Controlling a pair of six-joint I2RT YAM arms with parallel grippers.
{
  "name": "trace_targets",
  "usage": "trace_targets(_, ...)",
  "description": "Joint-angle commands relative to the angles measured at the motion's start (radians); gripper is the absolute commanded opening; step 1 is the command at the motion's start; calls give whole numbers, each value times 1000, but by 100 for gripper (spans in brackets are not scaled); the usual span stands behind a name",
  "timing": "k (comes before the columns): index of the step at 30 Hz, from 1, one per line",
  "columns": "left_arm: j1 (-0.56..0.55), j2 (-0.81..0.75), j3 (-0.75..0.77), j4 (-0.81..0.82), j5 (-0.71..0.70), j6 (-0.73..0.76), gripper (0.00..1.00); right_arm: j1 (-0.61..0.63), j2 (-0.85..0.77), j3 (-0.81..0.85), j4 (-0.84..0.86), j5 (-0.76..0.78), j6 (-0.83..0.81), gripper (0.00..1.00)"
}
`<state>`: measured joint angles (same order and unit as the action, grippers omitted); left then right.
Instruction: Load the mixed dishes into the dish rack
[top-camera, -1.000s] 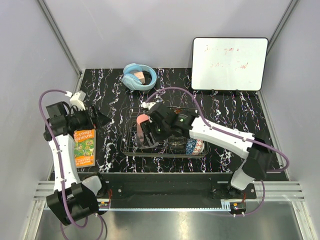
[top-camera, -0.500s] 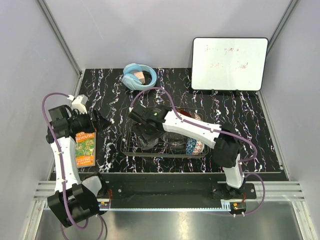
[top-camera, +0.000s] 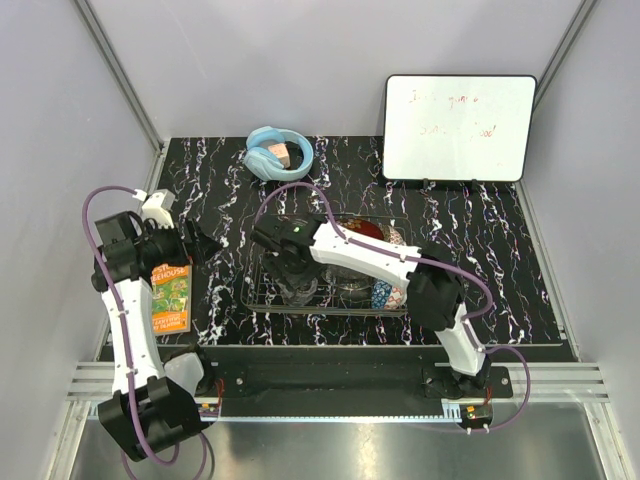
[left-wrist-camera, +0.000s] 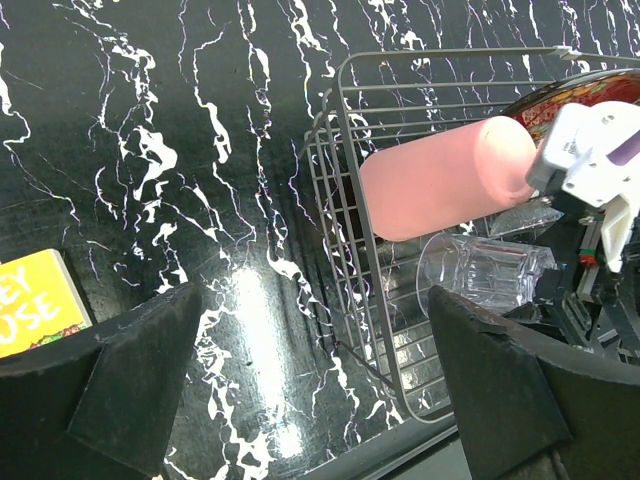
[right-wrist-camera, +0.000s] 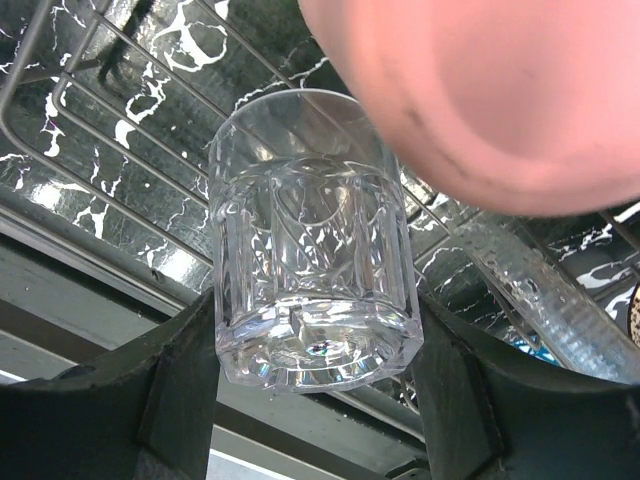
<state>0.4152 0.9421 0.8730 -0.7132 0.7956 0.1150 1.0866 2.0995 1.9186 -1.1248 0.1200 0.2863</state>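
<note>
In the right wrist view my right gripper (right-wrist-camera: 312, 350) is shut on the small clear glass tumbler (right-wrist-camera: 310, 270), one finger on each side near its base. The glass hangs over the wires of the dish rack (right-wrist-camera: 90, 110), at its front left (top-camera: 258, 300). Just above it stands the salmon-pink cup (right-wrist-camera: 500, 90), upside down in the rack (left-wrist-camera: 440, 180). A red lacquer dish (top-camera: 360, 228) and a blue patterned bowl (top-camera: 384, 293) sit in the rack's right half. My left gripper (left-wrist-camera: 310, 330) stands open over bare table to the left of the rack.
An orange book (top-camera: 170, 297) lies on the left of the table under my left arm. Light blue headphones (top-camera: 278, 153) rest at the back, and a whiteboard (top-camera: 458, 128) stands at the back right. My right arm (top-camera: 370, 255) stretches across the rack.
My right arm has come down and turned its wrist, lowering the tumbler at the rack's front left corner. The left arm has shifted only slightly.
</note>
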Motion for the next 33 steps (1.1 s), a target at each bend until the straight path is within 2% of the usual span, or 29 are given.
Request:
trace_targets(1,4,-22,-2,31,-6,25,99,25,34,57,-20,-2,-30,20)
trace_targets(4,4,-14,-3,32,-9,26,99,41,50,77,-18,-3,-36,41)
trace_targets(5,4,-12,0,29,-7,25,99,42,56,82,-18,-3,-41,56)
trace_targets(7,5,-11,4,31,-9,26,99,52,59,91,-20,4,-42,66)
trace_targets(9,5,-12,7,27,-13,28,99,61,57,94,-20,15,-44,91)
trace_targets(10,4,-12,7,27,-13,28,99,62,57,97,-20,26,-45,100)
trace_targets(19,5,-12,15,23,-12,26,99,75,24,109,-27,63,-50,100)
trace_targets(25,4,-11,23,17,-33,46,99,76,-62,131,-79,109,-47,100)
trace_targets(29,4,-20,32,-2,-61,66,99,76,-221,103,-79,179,-42,100)
trace_targets(33,4,-49,29,-2,-116,81,99,75,-378,-16,-37,355,-16,100)
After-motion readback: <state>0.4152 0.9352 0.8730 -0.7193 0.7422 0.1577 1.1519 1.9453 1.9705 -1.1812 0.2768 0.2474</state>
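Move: The clear glass is upside down in my right fingers. The spot for it in the rack's front left part is only about 2 cm left and 1 cm back of this hand, roughly 3 cm lower counting to the glass's middle. The pink cup stands some 8 cm ahead and 1 cm left of the hand; the clear dish lies about 14 cm to its right, level with it. From my left hand the spot is around 19 cm right, 6 cm back and 12 cm below. My right hand, already low in the rack, shifts the held glass about 2 cm left and 1 cm back at the same height, turning slightly counter-clockwise, then opens its fingers wide and lets go. After a brief stay it climbs away quickly, about 8 cm, drifting back to the right as the fingertips swing some 10 degrees forward. ##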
